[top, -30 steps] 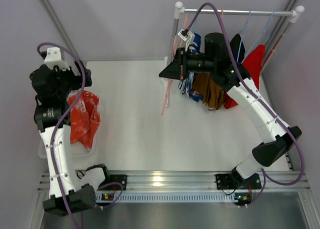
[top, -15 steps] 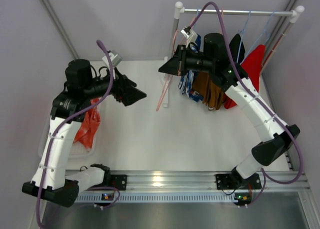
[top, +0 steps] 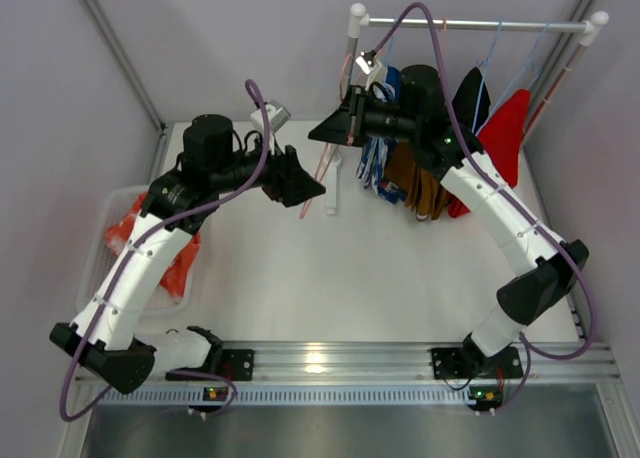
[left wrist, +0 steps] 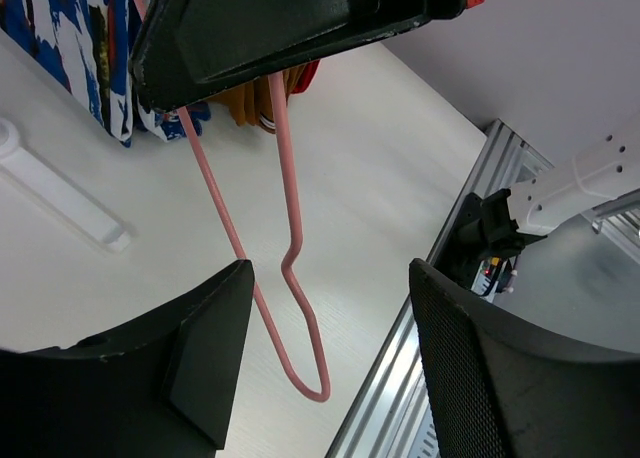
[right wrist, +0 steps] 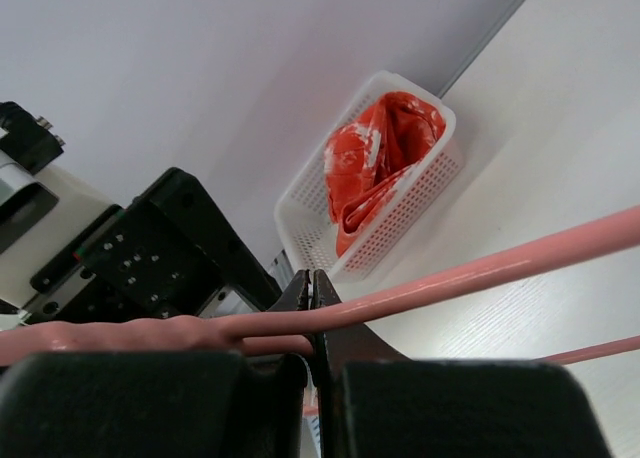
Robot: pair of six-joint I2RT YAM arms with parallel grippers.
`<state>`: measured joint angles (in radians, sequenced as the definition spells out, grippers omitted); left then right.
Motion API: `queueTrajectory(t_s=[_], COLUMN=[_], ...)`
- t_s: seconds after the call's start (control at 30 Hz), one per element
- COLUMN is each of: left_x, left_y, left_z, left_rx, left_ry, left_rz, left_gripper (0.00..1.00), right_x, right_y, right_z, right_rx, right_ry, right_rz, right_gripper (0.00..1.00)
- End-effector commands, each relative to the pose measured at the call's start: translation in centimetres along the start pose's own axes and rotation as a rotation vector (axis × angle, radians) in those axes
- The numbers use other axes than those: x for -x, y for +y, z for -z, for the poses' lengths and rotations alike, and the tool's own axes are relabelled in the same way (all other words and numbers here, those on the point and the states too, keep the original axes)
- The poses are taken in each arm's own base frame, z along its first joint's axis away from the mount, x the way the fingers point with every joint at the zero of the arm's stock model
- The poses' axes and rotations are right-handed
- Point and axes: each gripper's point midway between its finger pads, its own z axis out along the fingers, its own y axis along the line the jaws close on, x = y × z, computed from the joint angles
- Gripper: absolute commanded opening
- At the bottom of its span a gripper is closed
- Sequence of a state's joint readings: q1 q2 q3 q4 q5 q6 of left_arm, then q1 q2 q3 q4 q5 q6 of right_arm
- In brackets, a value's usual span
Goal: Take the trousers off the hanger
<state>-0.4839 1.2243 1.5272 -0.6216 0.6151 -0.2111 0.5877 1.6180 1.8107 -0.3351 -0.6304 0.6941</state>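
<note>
The orange-red speckled trousers [top: 178, 261] lie bunched in the white basket [top: 110, 214] at the left, free of the hanger; the right wrist view shows them there too [right wrist: 385, 163]. My right gripper [top: 327, 130] is shut on the pink hanger [top: 321, 168] and holds it above the table by the rack post; the wire is pinched between its jaws [right wrist: 311, 275]. My left gripper [top: 306, 184] is open and empty. The hanger's lower loop [left wrist: 300, 348] hangs between its fingers [left wrist: 328, 278] without touching them.
A clothes rack [top: 480, 24] stands at the back right with a blue patterned garment [top: 378, 163], brown trousers [top: 415, 183], a plain red garment [top: 505, 128] and light blue hangers [top: 490, 48]. Its white foot [top: 333, 183] lies on the table. A metal rail [top: 330, 363] runs along the front.
My left arm has swung from over the basket to the centre, and its open gripper now brackets the hanger's lower end. The right gripper has shifted the hanger slightly. The trousers stay in the basket.
</note>
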Motion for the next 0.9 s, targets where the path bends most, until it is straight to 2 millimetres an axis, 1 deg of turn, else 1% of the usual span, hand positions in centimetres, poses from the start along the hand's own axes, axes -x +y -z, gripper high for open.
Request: queueTrajectory(t_s=[0.0,0.03,0.13,0.23,0.27,0.33,0.37,0.43,0.47,0.57,0.6,0.67,0.7,0.73,0.87], left_x=[1.1,1.2,1.4,1.4,1.4,1.3,1.3,1.2,0.9,0.6,0.4,0.7,0.8,1.0,1.7], left_y=[-0.1,-0.2,-0.6,-0.8,-1.0,-1.2,-1.4,-1.6,-1.6,-1.8,-1.9,-2.4,-2.5,-2.7,-2.6], left_z=[-0.8,-0.9,-1.2,-1.5,-1.5,-1.6,-1.6,-1.8,-1.9,-2.0,-2.0,-1.9,-1.8,-1.7,-1.3], left_rx=[0.001,-0.006,-0.027,-0.046,-0.054,-0.073,-0.083,-0.099,-0.101,-0.119,-0.126,-0.15,-0.155,-0.158,-0.148], left_ry=[-0.044,-0.043,-0.053,-0.054,-0.056,-0.054,-0.052,-0.048,-0.04,-0.031,-0.025,-0.028,-0.032,-0.038,-0.06], left_rz=[-0.003,0.01,0.055,0.093,0.106,0.118,0.135,0.156,0.168,0.196,0.204,0.222,0.226,0.237,0.259], left_gripper=[0.68,0.65,0.62,0.58,0.54,0.49,0.44,0.39,0.33,0.24,0.18,0.11,0.02,0.0,0.0], right_x=[1.6,1.4,1.1,0.8,0.8,0.8,0.8,0.8,0.9,0.9,0.9,0.8,0.8,0.8,0.8], right_y=[2.7,3.0,3.7,3.9,4.0,4.0,4.1,4.3,4.5,4.7,4.8,4.9,4.9,5.0,5.1], right_z=[-0.3,-0.2,-0.1,-0.1,-0.1,-0.1,-0.1,-0.1,0.0,0.0,0.0,0.1,0.1,0.2,0.3], right_rx=[0.096,0.113,0.152,0.167,0.17,0.173,0.176,0.187,0.191,0.203,0.206,0.211,0.214,0.214,0.213], right_ry=[-0.052,-0.043,-0.034,-0.023,-0.023,-0.018,-0.02,-0.017,-0.019,-0.018,-0.017,-0.012,-0.011,-0.012,-0.011], right_rz=[0.039,0.036,0.054,0.054,0.056,0.051,0.051,0.045,0.046,0.046,0.046,0.045,0.046,0.047,0.055], right_gripper=[0.0,0.0,0.0,0.0,0.0,0.0,0.0,0.0,0.0,0.0,0.0,0.0,0.0,0.0,0.01])
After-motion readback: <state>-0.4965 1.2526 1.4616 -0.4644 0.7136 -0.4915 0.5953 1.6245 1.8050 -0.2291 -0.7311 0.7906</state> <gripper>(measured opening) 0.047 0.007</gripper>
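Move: The left gripper, partly open, has the near lower arm of the pink hanger some 3 cm to its right, level with it in height and depth. The right hand already grips the hanger; that lower arm lies about 8 cm back from the right hand and 5 cm below, neither left nor right of it. From the left hand, the rack's near upright stands roughly 19 cm ahead and 10 cm right, the blue trousers 15 cm ahead and 18 cm right. Bring the left gripper about 2.5 cm to the right onto the hanger's lower arm, rolling the wrist and tilting its fingertips up, some 15 degrees in all, and close its fingers from mostly open to shut so they pinch the pink frame. Meanwhile keep the right fingers shut on the hanger and draw that hand about 2 cm up and nearly as far back. ##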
